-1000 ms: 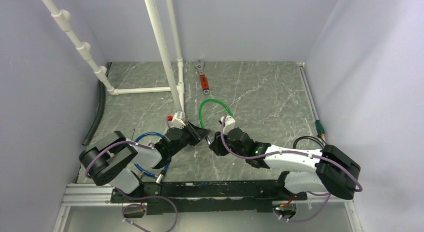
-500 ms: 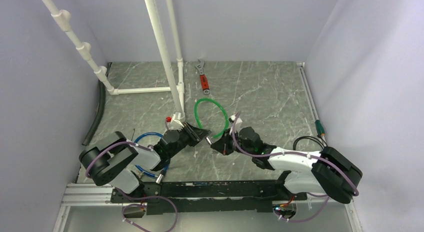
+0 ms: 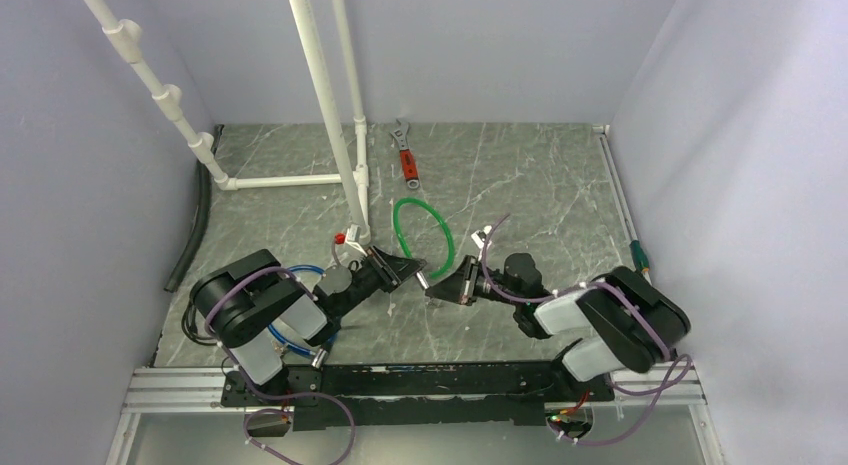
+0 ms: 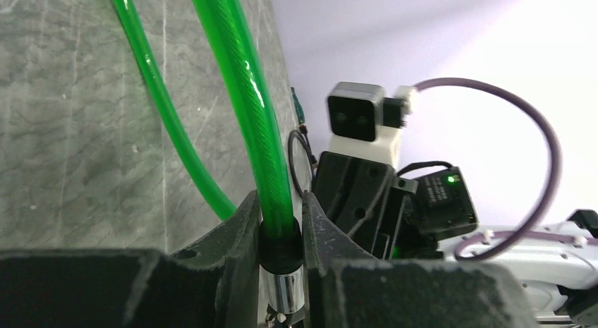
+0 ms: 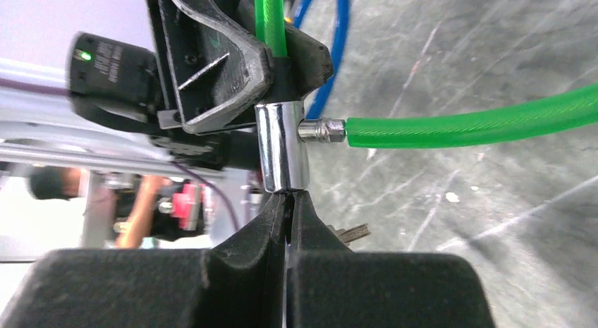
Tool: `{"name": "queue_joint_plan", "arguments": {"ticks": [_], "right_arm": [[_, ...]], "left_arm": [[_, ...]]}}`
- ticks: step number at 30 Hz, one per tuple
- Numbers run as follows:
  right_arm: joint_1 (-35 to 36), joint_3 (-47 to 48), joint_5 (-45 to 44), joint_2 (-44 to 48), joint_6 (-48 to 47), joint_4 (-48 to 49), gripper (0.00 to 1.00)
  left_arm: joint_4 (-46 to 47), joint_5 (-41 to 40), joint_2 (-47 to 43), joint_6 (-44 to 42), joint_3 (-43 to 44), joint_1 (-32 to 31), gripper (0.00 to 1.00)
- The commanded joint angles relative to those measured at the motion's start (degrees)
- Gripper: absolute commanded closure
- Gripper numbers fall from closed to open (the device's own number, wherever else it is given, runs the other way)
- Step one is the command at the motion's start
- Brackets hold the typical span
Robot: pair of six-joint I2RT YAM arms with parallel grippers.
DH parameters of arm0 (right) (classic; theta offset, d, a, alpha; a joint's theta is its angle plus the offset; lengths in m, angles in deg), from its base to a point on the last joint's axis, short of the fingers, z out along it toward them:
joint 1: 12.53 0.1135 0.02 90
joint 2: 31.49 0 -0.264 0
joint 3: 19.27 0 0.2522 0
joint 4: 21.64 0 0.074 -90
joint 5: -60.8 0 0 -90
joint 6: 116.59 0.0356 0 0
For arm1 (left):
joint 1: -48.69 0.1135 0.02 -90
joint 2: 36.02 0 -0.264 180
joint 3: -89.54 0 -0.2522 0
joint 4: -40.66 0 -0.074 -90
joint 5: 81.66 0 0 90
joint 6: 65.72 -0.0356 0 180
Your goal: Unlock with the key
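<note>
My left gripper (image 4: 278, 201) is shut on the black collar of the green cable lock (image 4: 240, 81), just above its silver cylinder (image 4: 285, 293), and holds it off the table. Seen from the right wrist, that cylinder (image 5: 282, 148) stands upright, and the silver pin of the cable's other end (image 5: 321, 129) meets its side. My right gripper (image 5: 289, 197) is shut, its tips pressed against the cylinder's lower end. A small brownish key (image 5: 352, 233) pokes out from behind the right finger. From above, both grippers meet at the lock (image 3: 424, 278) below the green loop (image 3: 398, 217).
A blue cable loop (image 3: 300, 275) lies by the left arm. A red-handled wrench (image 3: 406, 160) lies at the back. White pipes (image 3: 325, 95) rise at the back left, and a black hose (image 3: 195, 220) runs along the left wall.
The right gripper has shut at the lock's end and its arm has rolled. The green loop has become rounder. The left arm shifted slightly.
</note>
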Motion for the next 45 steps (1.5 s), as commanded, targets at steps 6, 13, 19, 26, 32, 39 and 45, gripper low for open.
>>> {"name": "queue_joint_plan", "arguments": {"ticks": [6, 13, 19, 26, 32, 39, 45], "right_arm": [[-4.9, 0.7, 9.0, -14.5, 21.9, 40.0, 1.00], [-5.4, 0.9, 7.5, -2.9, 12.0, 14.3, 0.38], [-5.3, 3.7, -6.5, 23.0, -9.0, -33.9, 0.21], [-5.3, 9.2, -24.2, 30.2, -3.6, -62.7, 0.18], [-3.2, 13.0, -25.4, 23.7, 7.8, -62.1, 0.13], [-0.4, 18.1, -26.1, 12.3, 11.5, -55.8, 0.10], [2.1, 21.4, -26.0, 2.2, 14.5, -51.2, 0.15]], "left_arm": [[6.6, 5.9, 0.3, -1.9, 0.0, -0.4, 1.00], [6.0, 5.4, 0.9, -1.6, -0.2, -0.4, 1.00], [3.6, 4.8, 0.5, -0.9, 0.3, -0.2, 1.00], [4.7, 5.9, 2.2, -0.7, 0.9, -0.3, 1.00], [6.4, 6.4, 3.9, -0.4, -0.2, -0.3, 1.00], [6.1, 7.1, 4.2, -0.8, -0.5, -0.3, 1.00], [5.9, 7.1, 4.1, -1.4, -0.7, -0.3, 1.00]]}}
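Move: My right fingers are shut on the key in the lock barrel, whose middle is about 2 cm ahead and 3 cm to the left, roughly level. The green cable's plugged end, which I go for next, is about 5 cm ahead, 1 cm left and 1 cm lower. From my left hand, holding the lock's black collar, that end is about 3 cm to the right and barely lower. My right hand twists the key on another 15 degrees or so, clockwise looking along the fingers, then opens wide and lets go, rising 6 cm and backing off right about 7 cm. I sink some 10 cm and swing forward and back left, tipping the fingers down and open around the green cable near its plug. My left hand keeps hold of the lock, easing slightly back and down. ##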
